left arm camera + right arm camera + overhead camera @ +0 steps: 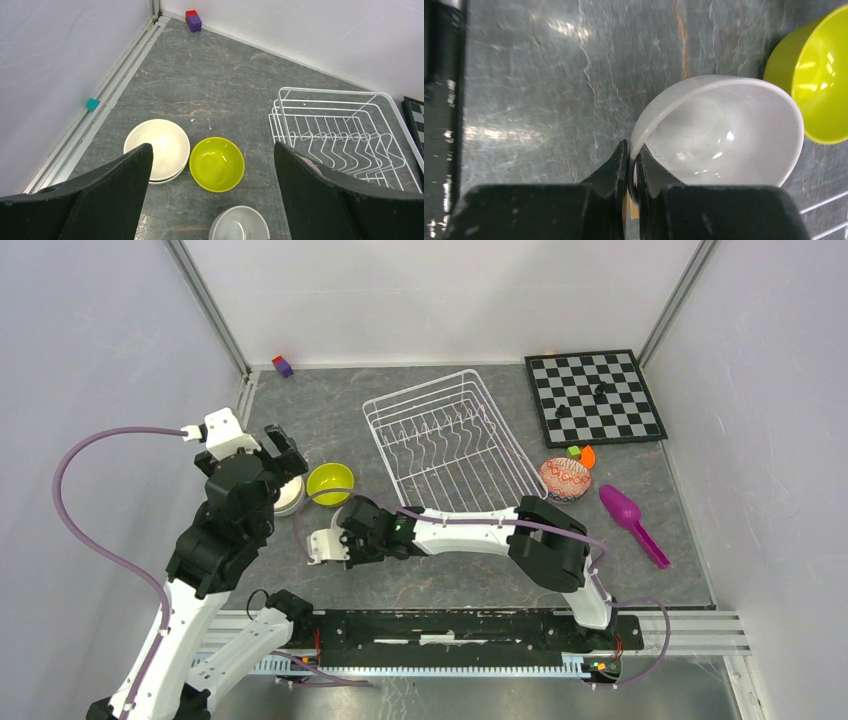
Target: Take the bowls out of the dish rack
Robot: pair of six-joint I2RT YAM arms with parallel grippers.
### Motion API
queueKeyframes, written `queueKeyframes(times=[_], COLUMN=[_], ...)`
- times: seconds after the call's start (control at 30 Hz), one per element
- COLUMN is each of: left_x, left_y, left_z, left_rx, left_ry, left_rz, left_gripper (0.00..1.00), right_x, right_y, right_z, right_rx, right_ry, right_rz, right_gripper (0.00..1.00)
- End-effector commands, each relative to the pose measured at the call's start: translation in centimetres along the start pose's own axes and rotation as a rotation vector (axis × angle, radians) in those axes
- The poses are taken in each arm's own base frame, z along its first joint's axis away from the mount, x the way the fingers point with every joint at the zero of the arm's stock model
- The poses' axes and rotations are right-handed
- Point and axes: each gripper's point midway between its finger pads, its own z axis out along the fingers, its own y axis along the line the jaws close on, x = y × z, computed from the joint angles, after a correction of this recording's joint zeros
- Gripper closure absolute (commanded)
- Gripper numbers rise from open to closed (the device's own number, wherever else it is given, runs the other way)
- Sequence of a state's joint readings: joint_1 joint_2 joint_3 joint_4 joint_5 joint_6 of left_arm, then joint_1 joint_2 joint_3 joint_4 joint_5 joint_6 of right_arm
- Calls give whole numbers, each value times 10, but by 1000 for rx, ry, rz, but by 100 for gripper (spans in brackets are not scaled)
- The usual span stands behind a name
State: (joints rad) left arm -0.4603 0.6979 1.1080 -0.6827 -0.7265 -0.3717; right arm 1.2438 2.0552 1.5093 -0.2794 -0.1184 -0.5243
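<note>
The white wire dish rack [450, 445] stands at mid-table with no bowl in it, and its near corner shows in the left wrist view [345, 132]. My right gripper [633, 156] is shut on the rim of a plain white bowl [724, 132], held tilted low over the table in front of the rack's left corner [320, 545]. A lime-yellow bowl [330, 483] sits just beyond it. Left of that lie two stacked pale bowls [157, 149]. My left gripper [212, 147] hangs open above these, holding nothing. A red-speckled bowl [565, 478] rests right of the rack.
A chessboard [595, 395] lies at the back right, with a small orange-and-green piece [581, 453] in front of it. A purple spoon [632, 523] lies right of the speckled bowl. A red-and-purple block [283, 366] sits at the back wall and a teal cube [92, 104] by the left rail.
</note>
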Motion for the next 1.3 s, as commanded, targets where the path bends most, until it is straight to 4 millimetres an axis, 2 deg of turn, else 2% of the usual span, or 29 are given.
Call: queueKeyframes(times=[0.0, 0.1, 0.2, 0.3, 0.53, 0.73, 0.87, 1.0, 1.17, 1.27], left_x=[4, 11, 17, 21, 31, 51, 66, 88, 122, 138], left_y=[-10, -14, -19, -22, -39, -54, -61, -74, -94, -104], left_z=[8, 11, 13, 15, 14, 13, 12, 7, 3, 5], left_rx=[26, 44, 56, 67, 150, 229, 276, 356, 450, 485], left_ry=[9, 32, 55, 72, 134, 208, 241, 306, 427, 469], left_rz=[42, 48, 55, 58, 81, 103, 99, 79, 46, 27], left_gripper=[4, 4, 3, 3, 3, 1, 0, 0, 0, 0], right_x=[9, 23, 33, 27, -3, -6, 5, 23, 64, 83], right_y=[-27, -32, -34, -34, -40, -41, -38, -23, -8, -3], right_z=[-5, -9, -17, -31, -81, -132, -158, -180, -199, -202], right_rx=[129, 170, 211, 233, 307, 399, 450, 457, 514, 529], right_ry=[88, 147, 167, 122, -32, -115, -130, -142, -107, -82], right_rz=[-49, -52, -51, -42, -24, 9, 55, 93, 131, 157], right_gripper=[96, 81, 55, 44, 41, 40, 37, 26, 2, 2])
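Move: Just forward of the right hand, pinched by its rim, hangs the white bowl: middle about 5 cm ahead, 2 cm left and 2 cm below; its bare spot is about 7 cm ahead and level sideways. The yellow bowl stands roughly 15 cm ahead, 8 cm left, the wooden block 3 cm ahead, 4 cm right. From the high left hand the white bowl lies some 2 cm back, 13 cm right, 31 cm down, the yellow bowl 9 cm ahead, 6 cm right. Easing the white bowl about 3 cm forward, slightly right and down onto the table, the right fingers open and let go of its rim; the hand slips off rightwards, climbs some 13 cm, then swings on right towards the rack's near corner, opening wide and turning clockwise. Meanwhile the open left hand goes right and, increasingly fast, down, about 10 cm each way, towards the white bowl, tipping down and turning clockwise. ##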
